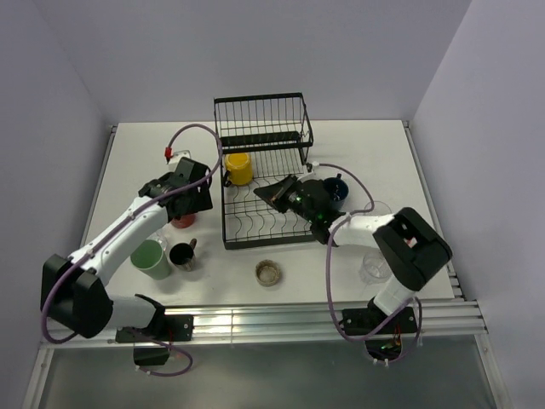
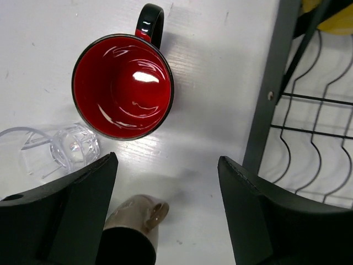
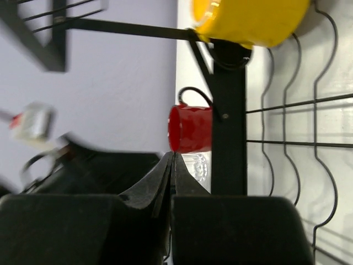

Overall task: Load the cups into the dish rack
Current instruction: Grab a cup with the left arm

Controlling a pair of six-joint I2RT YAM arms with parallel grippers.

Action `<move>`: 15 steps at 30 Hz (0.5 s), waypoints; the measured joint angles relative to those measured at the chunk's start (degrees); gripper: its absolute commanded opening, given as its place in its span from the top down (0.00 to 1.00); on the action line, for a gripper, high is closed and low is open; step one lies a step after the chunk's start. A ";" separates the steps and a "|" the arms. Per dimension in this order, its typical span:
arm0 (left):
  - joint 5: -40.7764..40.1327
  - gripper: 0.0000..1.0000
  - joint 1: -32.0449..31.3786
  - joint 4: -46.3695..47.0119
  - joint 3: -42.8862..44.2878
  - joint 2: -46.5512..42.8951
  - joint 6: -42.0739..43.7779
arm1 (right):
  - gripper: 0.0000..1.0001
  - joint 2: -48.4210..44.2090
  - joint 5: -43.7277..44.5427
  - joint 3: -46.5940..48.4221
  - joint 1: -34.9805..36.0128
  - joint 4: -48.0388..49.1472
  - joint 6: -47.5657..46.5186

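The black wire dish rack (image 1: 264, 223) stands mid-table with a yellow mug (image 1: 238, 168) lying in it. My left gripper (image 1: 189, 207) hovers open just left of the rack, with nothing between its fingers. In the left wrist view a red mug (image 2: 122, 85) stands upright ahead of the left gripper (image 2: 166, 160), handle pointing away. A clear glass (image 2: 55, 149) stands upright by the left finger, and a black mug (image 2: 129, 232) is below. My right gripper (image 1: 262, 194) is shut and empty over the rack's wavy wires; its tips (image 3: 172, 154) point towards the red mug (image 3: 190, 128).
A green tumbler (image 1: 151, 259) and the black mug (image 1: 182, 255) stand front left. A low brownish glass (image 1: 269, 273) sits near the front edge. A navy mug (image 1: 337, 186) and two clear glasses (image 1: 375, 266) are right of the rack. The rack's frame (image 2: 270, 94) runs beside the left gripper's right finger.
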 measured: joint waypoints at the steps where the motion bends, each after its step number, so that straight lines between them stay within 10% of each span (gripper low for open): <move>1: 0.11 0.22 0.31 0.02 0.11 1.29 0.00 | 1.00 -1.90 0.68 -0.37 0.24 -1.16 -0.87; 15: 1.14 0.39 3.76 0.85 5.62 12.79 0.68 | 1.00 -20.70 6.56 -5.84 0.83 -11.89 -8.83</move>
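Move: The red mug is about 5 cm ahead of my left hand and 4 cm to its left, its middle some 9 cm below. From that hand, a clear glass lies about 11 cm left and 1 cm back, the dark cup 7 cm back and 3 cm left, and the rack's left rail 5 cm ahead and 8 cm right. From my right hand the red mug is some 22 cm left, level fore and aft, about 10 cm down. I ease my left hand forward and down in about equal parts, some 5 cm in all, towards the near right rim of the red mug, drawing the open fingers partly together and tipping them slightly more downward. Meanwhile my empty, shut right hand backs up and to the right, about 7 cm, away from the yellow mug, its fingers tilting up. ##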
